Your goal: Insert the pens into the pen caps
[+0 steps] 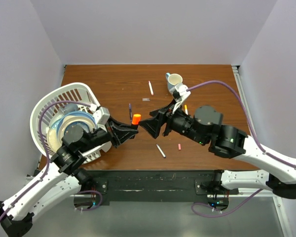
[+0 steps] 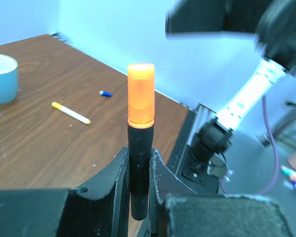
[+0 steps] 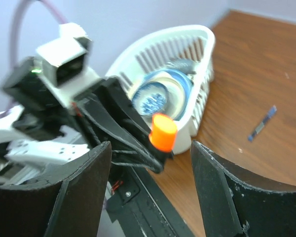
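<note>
My left gripper (image 1: 132, 128) (image 2: 139, 170) is shut on the black highlighter (image 2: 139, 148), which stands upright between its jaws. An orange cap (image 1: 136, 119) (image 2: 140, 94) (image 3: 163, 132) sits on its top end. My right gripper (image 1: 150, 126) (image 3: 150, 148) faces it from the right, jaws open wide and holding nothing, with the orange cap showing between them a little beyond the fingertips. On the table lie a white pen (image 1: 151, 88), a dark purple pen (image 1: 130, 109) (image 3: 262, 123), another white pen (image 1: 161, 150), a pink cap (image 1: 179, 146) and a blue cap (image 2: 105, 94).
A white basket (image 1: 49, 106) (image 3: 187, 44) holding plates stands at the left. A mug (image 1: 174, 80) (image 2: 2, 78) sits at the back, right of centre. A white pen with yellow ends (image 2: 70, 112) lies near the mug. The table's near edge runs well below both grippers.
</note>
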`<state>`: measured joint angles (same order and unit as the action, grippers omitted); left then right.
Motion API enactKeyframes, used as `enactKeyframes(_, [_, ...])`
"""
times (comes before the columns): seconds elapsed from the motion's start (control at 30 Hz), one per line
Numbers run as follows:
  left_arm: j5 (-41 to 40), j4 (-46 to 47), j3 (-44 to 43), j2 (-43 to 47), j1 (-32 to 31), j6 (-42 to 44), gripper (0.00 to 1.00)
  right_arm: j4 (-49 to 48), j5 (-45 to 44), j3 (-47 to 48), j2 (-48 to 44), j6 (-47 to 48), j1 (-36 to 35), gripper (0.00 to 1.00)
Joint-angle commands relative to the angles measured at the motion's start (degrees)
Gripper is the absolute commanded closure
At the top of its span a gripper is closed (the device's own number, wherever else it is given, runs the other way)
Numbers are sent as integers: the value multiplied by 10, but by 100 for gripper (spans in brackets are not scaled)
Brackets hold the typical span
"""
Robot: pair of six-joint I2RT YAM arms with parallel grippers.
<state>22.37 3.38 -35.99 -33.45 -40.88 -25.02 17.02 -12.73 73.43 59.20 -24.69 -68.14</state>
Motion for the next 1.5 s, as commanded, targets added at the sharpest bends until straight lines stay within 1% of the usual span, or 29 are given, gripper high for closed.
enactKeyframes(0.0, [106,15,5,19,1,30,100,68,125,77,11,95,0,31])
enactKeyframes(0.03, [119,20,4,20,1,30,100,85,145,107,19,114,1,31])
enactKeyframes(0.07, [131,22,3,19,1,30,100,123,166,123,26,121,3,31])
enactKeyframes(0.13, [162,26,0,15,1,29,100,152,185,158,46,140,5,33])
enactKeyframes(0.23, [196,30,-3,4,1,29,100,183,224,175,57,166,6,35])
enactKeyframes(0.37, [233,44,0,0,2,24,100,246,238,201,80,197,10,37])
enactKeyframes(0.43, [243,55,4,0,2,23,100,262,256,210,91,211,11,37])
enactKeyframes(0.57, [263,63,7,-6,2,23,100,291,265,217,104,228,18,35])
enactKeyframes(0.67, [270,65,7,-9,2,24,100,294,286,212,110,235,30,35])
enactKeyframes(0.83, [274,71,9,-14,1,25,100,283,328,205,117,234,51,40])
enactKeyframes(1.13, [276,70,11,-21,2,30,100,242,400,185,117,211,77,41])
enactKeyframes(1.3, [275,76,7,-27,1,30,100,239,418,178,127,208,77,51])
enactKeyframes(1.47, [272,88,3,-35,1,27,100,238,420,156,124,206,78,58])
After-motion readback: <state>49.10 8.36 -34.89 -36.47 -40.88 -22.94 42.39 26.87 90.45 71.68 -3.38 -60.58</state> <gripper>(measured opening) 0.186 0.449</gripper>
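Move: Standing up out of the left fingers, which grip the black pen, the orange cap is about 5 cm above the left hand and 1 cm ahead. From the open right hand, the cap lies some 5 cm left, 2 cm ahead and 2 cm below. On the table some 38 cm below the right hand, the white pen is about 4 cm ahead and 5 cm right, the pink cap 5 cm ahead and 15 cm right, and the dark pen 25 cm ahead and 11 cm left. Drawing back about 7 cm and turning some 25 degrees clockwise, the left hand keeps its pinch on the black pen. The right hand follows back about 5 cm, first rising 4 cm, then sinking about 8 while swinging counter-clockwise and rolling, to bring its fingers around the orange cap; they part-close without visible contact. ##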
